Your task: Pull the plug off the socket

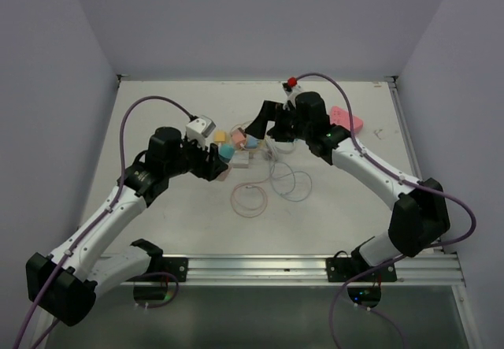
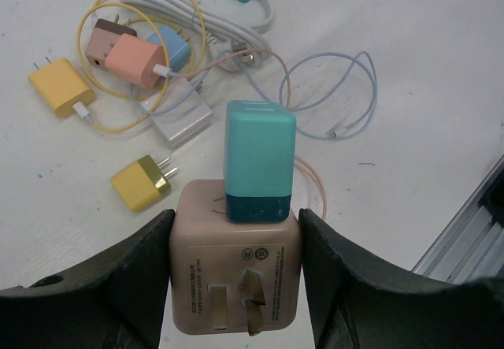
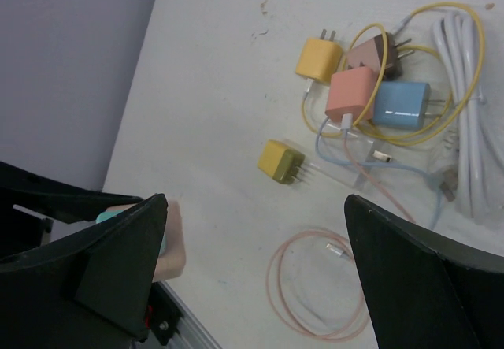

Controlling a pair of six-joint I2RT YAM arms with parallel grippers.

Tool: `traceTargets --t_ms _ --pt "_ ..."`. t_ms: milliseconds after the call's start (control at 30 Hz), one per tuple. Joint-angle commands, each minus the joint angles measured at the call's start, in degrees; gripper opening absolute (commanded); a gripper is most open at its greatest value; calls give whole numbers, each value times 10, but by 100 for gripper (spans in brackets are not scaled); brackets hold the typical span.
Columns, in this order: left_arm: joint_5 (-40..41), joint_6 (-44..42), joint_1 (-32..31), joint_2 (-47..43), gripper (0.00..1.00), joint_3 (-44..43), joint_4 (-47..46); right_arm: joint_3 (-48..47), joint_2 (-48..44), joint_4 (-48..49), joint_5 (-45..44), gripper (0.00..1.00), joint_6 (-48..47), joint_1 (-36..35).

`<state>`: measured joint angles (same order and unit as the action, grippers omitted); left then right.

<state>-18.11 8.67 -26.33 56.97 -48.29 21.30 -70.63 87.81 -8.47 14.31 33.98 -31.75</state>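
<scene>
My left gripper (image 2: pixel 236 264) is shut on a beige cube socket (image 2: pixel 236 282), one finger on each side, holding it above the table with its metal prongs facing the camera. A teal plug (image 2: pixel 260 160) with a dark teal base sits plugged into the socket's top face. In the top view the left gripper (image 1: pixel 217 165) holds them left of the charger pile, with the teal plug (image 1: pixel 226 152) showing. My right gripper (image 3: pixel 256 223) is open and empty, hovering above the table; the socket (image 3: pixel 173 243) shows at its left finger's edge. In the top view the right gripper (image 1: pixel 264 124) is just right of the pile.
A pile of chargers lies on the table: yellow (image 2: pixel 61 87), pink (image 2: pixel 135 60), blue (image 2: pixel 175 48), a small olive-yellow plug (image 2: pixel 143 182), a white coiled cable (image 2: pixel 197 10). A pink cable loop (image 1: pixel 250 198) lies nearer. A metal rail (image 1: pixel 315 266) runs along the front edge.
</scene>
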Motion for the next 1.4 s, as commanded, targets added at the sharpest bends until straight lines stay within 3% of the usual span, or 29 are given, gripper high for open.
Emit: traceTargets --t_ms 0,133,500,667,833,933,1267,1367 --pt "-23 18 -2 2 0 -2 -76 44 -40 71 44 99 107 -1" --pt "-38 31 -5 11 0 -3 -92 78 -52 150 70 99 165 -8" --pt "-20 41 -20 32 0 -6 -127 82 -41 201 92 98 180 -50" --pt "-18 43 -24 34 0 -7 -140 76 -22 195 93 95 169 -67" --pt "-11 45 -26 34 0 -8 -147 80 -14 193 89 84 166 -84" --pt "-8 46 -27 31 0 -5 -151 85 -16 195 85 76 166 -88" --pt "-8 52 -30 14 0 21 -132 81 -22 179 71 0 156 -87" --pt "-14 58 -34 3 0 43 -120 69 -23 158 56 0 143 -82"
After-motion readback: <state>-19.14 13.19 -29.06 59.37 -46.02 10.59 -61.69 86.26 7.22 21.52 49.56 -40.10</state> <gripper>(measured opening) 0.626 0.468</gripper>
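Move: From the right hand, the teal plug, still seated on the beige adapter that the left hand grips, lies about 8 cm back and 9 cm to the left, level in height. Some 14 cm below the right hand, the yellow-green plug is 4 cm back and 12 cm left, and the white charger is straight left by 8 cm. From the left hand, the teal plug is roughly 3 cm ahead, 2 cm right and 3 cm above. The right fingers close from wide open to about half and pinch the teal plug from both sides, after that hand has swung some 10 cm back and left over the table, arching up slightly, then down, and rolling its left side up about 15 degrees. The left hand keeps its grip on the beige adapter and carries it about 3 cm right to meet it. ##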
